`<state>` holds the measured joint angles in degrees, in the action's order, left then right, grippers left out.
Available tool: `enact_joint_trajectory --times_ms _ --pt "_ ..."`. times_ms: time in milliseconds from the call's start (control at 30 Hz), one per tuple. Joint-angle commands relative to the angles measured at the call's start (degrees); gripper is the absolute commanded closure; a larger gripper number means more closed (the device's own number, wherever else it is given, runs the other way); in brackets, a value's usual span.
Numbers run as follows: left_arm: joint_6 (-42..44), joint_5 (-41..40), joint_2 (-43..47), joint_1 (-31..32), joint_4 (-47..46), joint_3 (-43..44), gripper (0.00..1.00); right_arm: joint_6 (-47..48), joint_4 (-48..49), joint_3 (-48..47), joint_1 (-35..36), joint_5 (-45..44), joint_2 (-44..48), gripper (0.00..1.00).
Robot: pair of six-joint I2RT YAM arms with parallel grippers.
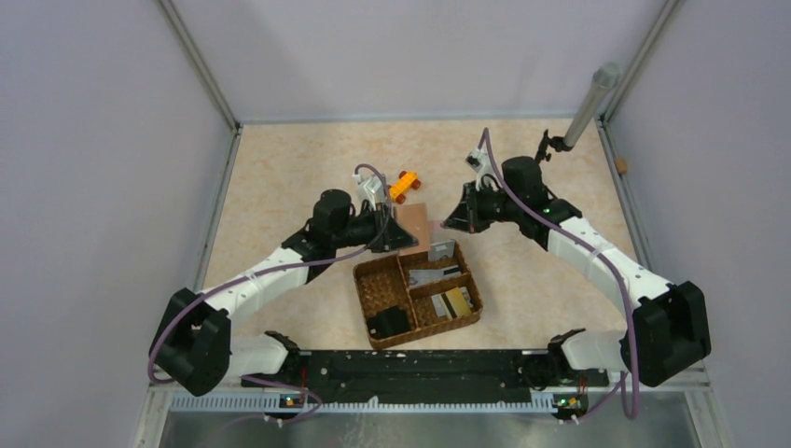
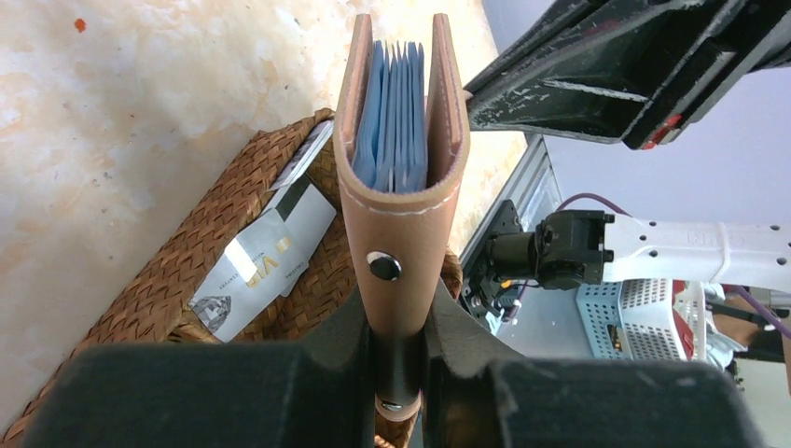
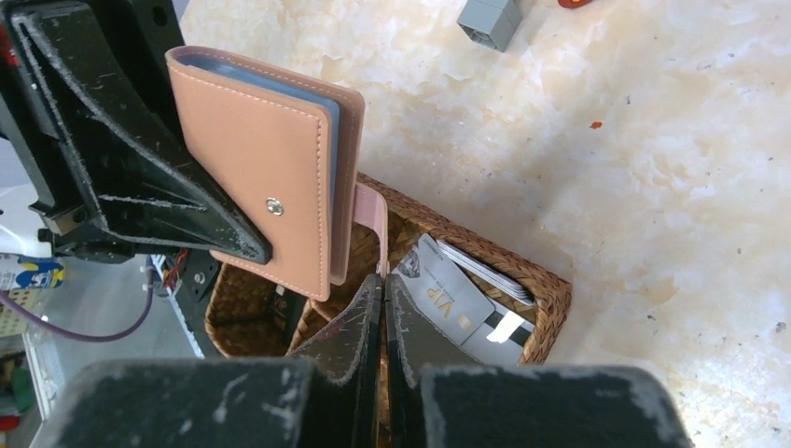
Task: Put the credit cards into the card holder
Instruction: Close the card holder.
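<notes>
My left gripper is shut on the spine of the brown card holder. It holds it upright over the woven basket, slightly open, with the blue sleeves showing. My right gripper is shut, its tips pinching the holder's thin pink strap. Its fingers are just off the holder's right edge. The credit cards lie in the basket below: a grey VIP card, more stacked under it, and a gold one.
The woven brown compartment basket sits at the table's front edge with a black blocky object in its near-left section. An orange toy lies behind the left gripper. A grey block lies on the table. A grey pole stands at the back right.
</notes>
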<state>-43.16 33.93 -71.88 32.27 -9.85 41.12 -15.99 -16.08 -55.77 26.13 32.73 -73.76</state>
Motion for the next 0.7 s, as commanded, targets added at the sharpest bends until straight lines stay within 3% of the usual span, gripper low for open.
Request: enact_joint_trajectory --times_ms 0,233,667 --pt "1.06 -2.70 2.31 -0.37 0.63 3.32 1.00 1.50 1.32 0.40 0.61 2.70 1.10 1.00" --pt "1.30 -3.35 0.81 -0.24 2.03 5.01 1.00 -3.14 7.43 0.82 2.14 7.50 1.01 1.00" --pt "1.53 -3.50 0.01 -0.19 2.24 5.30 1.00 -11.12 18.40 2.27 5.42 6.17 -2.55 1.00"
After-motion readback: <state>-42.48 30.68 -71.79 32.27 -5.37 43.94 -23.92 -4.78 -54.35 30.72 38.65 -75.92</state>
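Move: The right hand already pinches the strap's end. The card holder's middle is about 6 cm to its left, 1 cm back and 1 cm higher. The VIP cards lie 4 cm back and 15 cm below; the yellow toy is some 10 cm ahead, 8 cm left, 17 cm down. From the left hand, already gripping the holder, its middle is roughly 3 cm ahead, 1 cm up, and neither left nor right. Keeping its pinch, the right hand draws the strap about 5 cm left, slightly back and up, over the holder's face. ##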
